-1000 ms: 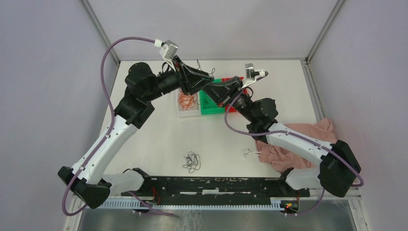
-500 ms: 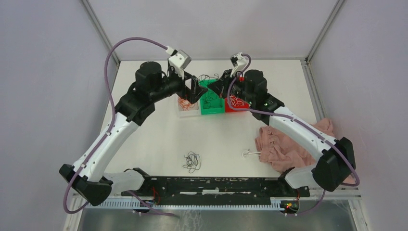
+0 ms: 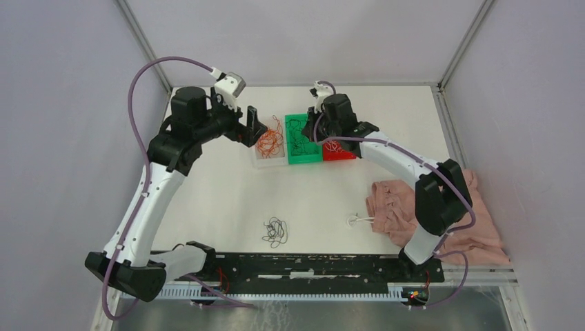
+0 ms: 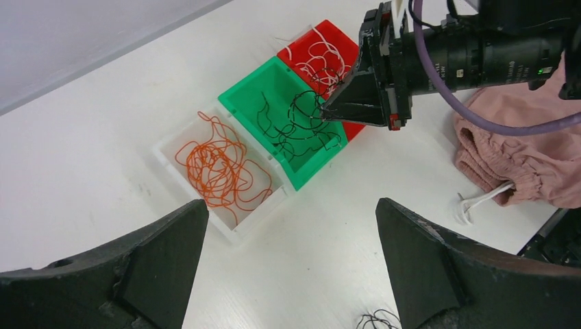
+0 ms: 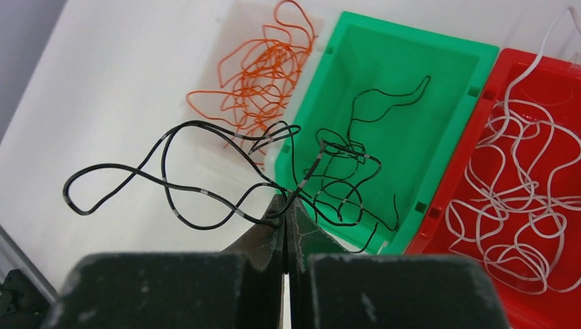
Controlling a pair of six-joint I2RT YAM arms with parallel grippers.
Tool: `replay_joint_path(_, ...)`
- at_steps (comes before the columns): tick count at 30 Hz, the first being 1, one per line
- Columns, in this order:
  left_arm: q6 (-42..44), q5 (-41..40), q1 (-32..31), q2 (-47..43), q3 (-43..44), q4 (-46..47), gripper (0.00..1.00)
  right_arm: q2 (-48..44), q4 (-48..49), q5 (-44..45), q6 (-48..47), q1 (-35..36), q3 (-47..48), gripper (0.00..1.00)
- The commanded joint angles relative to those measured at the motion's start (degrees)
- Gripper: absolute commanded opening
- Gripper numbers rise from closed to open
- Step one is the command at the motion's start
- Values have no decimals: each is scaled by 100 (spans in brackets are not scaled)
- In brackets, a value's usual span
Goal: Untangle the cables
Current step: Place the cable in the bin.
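Three small bins stand in a row at the far middle of the table. Orange cables (image 3: 269,141) (image 4: 216,168) (image 5: 264,75) lie in the clear tray. Black cables (image 4: 284,130) (image 5: 356,171) are in the green bin (image 3: 303,155), and white cables (image 4: 318,58) (image 5: 521,205) in the red bin (image 3: 339,153). My right gripper (image 3: 310,129) (image 4: 323,108) (image 5: 284,205) hangs over the green bin, shut on a black cable (image 5: 171,181) whose loops dangle to its left. My left gripper (image 3: 256,129) (image 4: 291,212) stands wide open and holds nothing, just left of the clear tray. A loose black tangle (image 3: 275,232) (image 4: 377,320) lies near the front.
A pink cloth (image 3: 393,207) (image 4: 527,151) lies at the right, with a white cord (image 3: 359,221) (image 4: 473,202) at its left edge. A black rail (image 3: 303,265) runs along the near edge. Grey walls close in the table on three sides.
My left gripper opened and drew back to the left, away from the bins. My right arm swung round, and its gripper stays shut on the black cable over the green bin.
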Motion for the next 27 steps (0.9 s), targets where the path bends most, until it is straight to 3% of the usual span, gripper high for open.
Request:
replay_joint_path(1,291,209,265,-213,16,-138,99,555,-158,248,-22,-83,655,0)
replay_joint_path(8,304,462,748,-55,275,-628,99,1854,-1342,818,-41,-92,2106,0)
replay_joint_path(15,282,768,919,-107,257,-468,99,2588,-2716,952,182,-91,3073,3)
replay_joint_path(17,248,832,933,-121,223,-399,99,2579,-3022,809,251,-89,3226,12)
replay_joint_path(21,194,910,938,-106,256,-378,99,2467,-3683,485,238,-147,3563,51)
replay_joint_path(27,161,899,969,-108,291,-312,99,1903,-3888,209,226,-237,3493,56)
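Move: The right hand holds the black cable in shut fingers, its loops already hanging towards the green bin; that bin's middle lies about 9 cm ahead, 1 cm left and some 15 cm below. The red bin stands about 11 cm to the right of the green bin, and the white bin with the orange cable about 11 cm to the left of it, both level with it. From the empty left hand the green bin is some 17 cm ahead, 13 cm right and 30 cm below. Down and forward goes the right hand, about 10 cm down and 6 cm out, bringing the held cable to the green bin as the fingers tip some 20 degrees steeper. Low over it they open to roughly half and let go of the cable, while the hand draws back about 3 cm and starts to rise. The open, empty left hand eases some 4 cm left, away from the bins. ##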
